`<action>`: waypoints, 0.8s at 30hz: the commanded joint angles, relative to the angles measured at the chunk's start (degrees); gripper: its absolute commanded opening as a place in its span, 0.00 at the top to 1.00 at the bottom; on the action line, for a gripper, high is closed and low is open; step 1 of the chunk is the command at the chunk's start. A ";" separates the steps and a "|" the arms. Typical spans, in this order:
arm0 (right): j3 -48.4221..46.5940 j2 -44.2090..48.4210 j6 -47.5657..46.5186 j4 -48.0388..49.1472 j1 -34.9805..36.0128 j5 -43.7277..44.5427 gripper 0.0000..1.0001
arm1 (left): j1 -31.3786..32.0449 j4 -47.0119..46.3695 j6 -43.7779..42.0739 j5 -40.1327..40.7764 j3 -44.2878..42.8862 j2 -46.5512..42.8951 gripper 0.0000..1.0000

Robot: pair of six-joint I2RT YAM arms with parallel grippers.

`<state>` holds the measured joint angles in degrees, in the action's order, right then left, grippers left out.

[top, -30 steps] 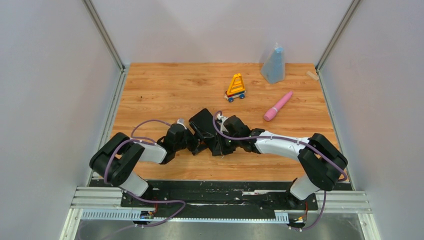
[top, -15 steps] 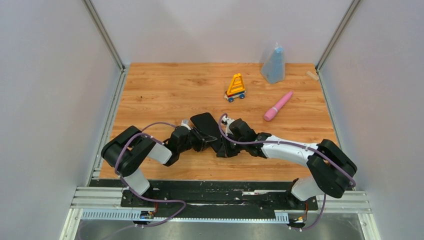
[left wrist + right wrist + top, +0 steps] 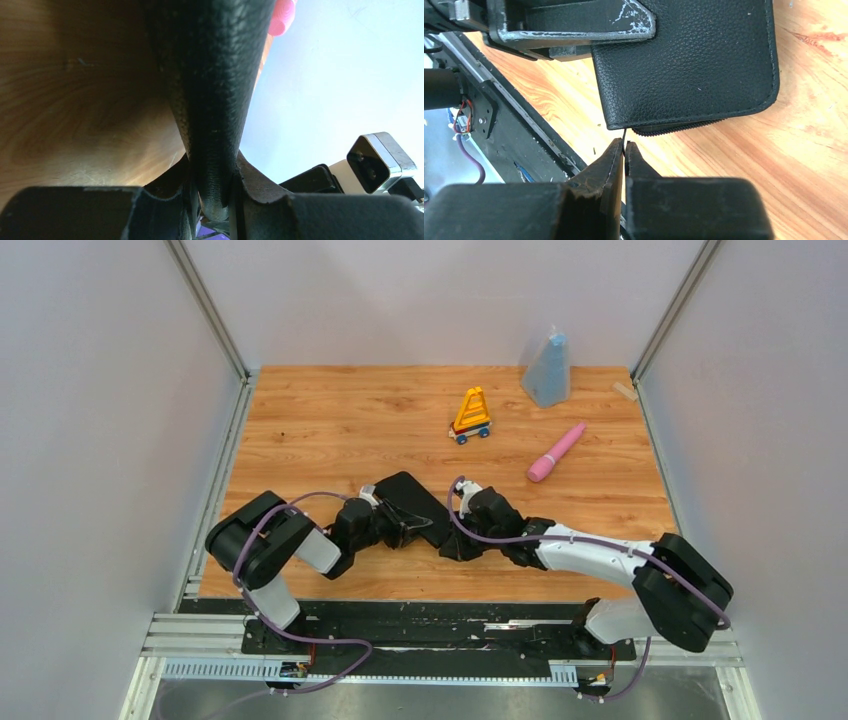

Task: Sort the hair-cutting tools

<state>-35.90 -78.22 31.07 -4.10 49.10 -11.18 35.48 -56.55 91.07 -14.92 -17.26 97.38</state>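
Note:
The hair-cutting tools are out of view. A black leather zip case (image 3: pixel 410 500) lies near the table's front middle. My left gripper (image 3: pixel 396 526) comes in from the left and is shut on the case's near edge; in the left wrist view the case (image 3: pixel 215 75) rises out of the gripper (image 3: pixel 214 186). From the right, my right gripper (image 3: pixel 447 542) is shut on the thin zipper pull (image 3: pixel 624 137) at the case's corner (image 3: pixel 689 65). In the right wrist view the gripper (image 3: pixel 624 148) pinches the pull, with a short run of zipper teeth showing.
A yellow-orange toy on wheels (image 3: pixel 471 416) stands behind the case. A pink wand (image 3: pixel 556 452) lies to the right. A blue-grey cone-shaped bag (image 3: pixel 548 370) and a small wooden block (image 3: pixel 625 391) sit at the back right. White walls enclose the table.
My left gripper has closed on the case's edge. The right arm has drawn back to the right with the zipper pull, and the case has shifted a little left.

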 commanded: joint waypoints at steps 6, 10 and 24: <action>4.88 9.59 -3.25 -11.04 -3.28 1.75 1.00 | -6.85 7.77 -5.55 12.75 2.55 -3.77 0.87; 6.34 7.80 -4.32 -8.86 -4.19 -0.84 1.00 | -7.97 7.52 -6.43 11.31 3.10 -4.22 0.77; 2.99 -1.02 -2.14 13.75 -4.27 -7.06 0.55 | -7.89 4.86 -7.49 6.31 1.86 -3.61 0.73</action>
<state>-29.21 -74.72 29.28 -1.65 44.82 -15.90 27.59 -53.15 86.85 -9.61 -15.18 93.38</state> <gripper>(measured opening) 0.396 0.291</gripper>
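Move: Pinched by the left hand along its lower edge, the folded black tool case has its middle about 4 cm ahead of that hand and 2 cm to its left, roughly level; the zipper tab lies some 5 cm to its right and 4 cm back. The right hand already has the tab between its fingertips, with the case's middle about 8 cm ahead and 7 cm left. From the right hand the pink clipper lies about 23 cm ahead and 27 cm right, the toy truck 33 cm ahead and 6 cm right. Pulling apart with case and zipper tab, both hands first lift a centimetre or two; then the right swings about 5 cm right and down, slightly back, while the left goes about 5 cm left and nearly 4 cm forward, turning some 10 degrees counter-clockwise and keeping its pinch. The left then holds still; the right, free of the tab, eases partway back left and forward and opens its fingers. ##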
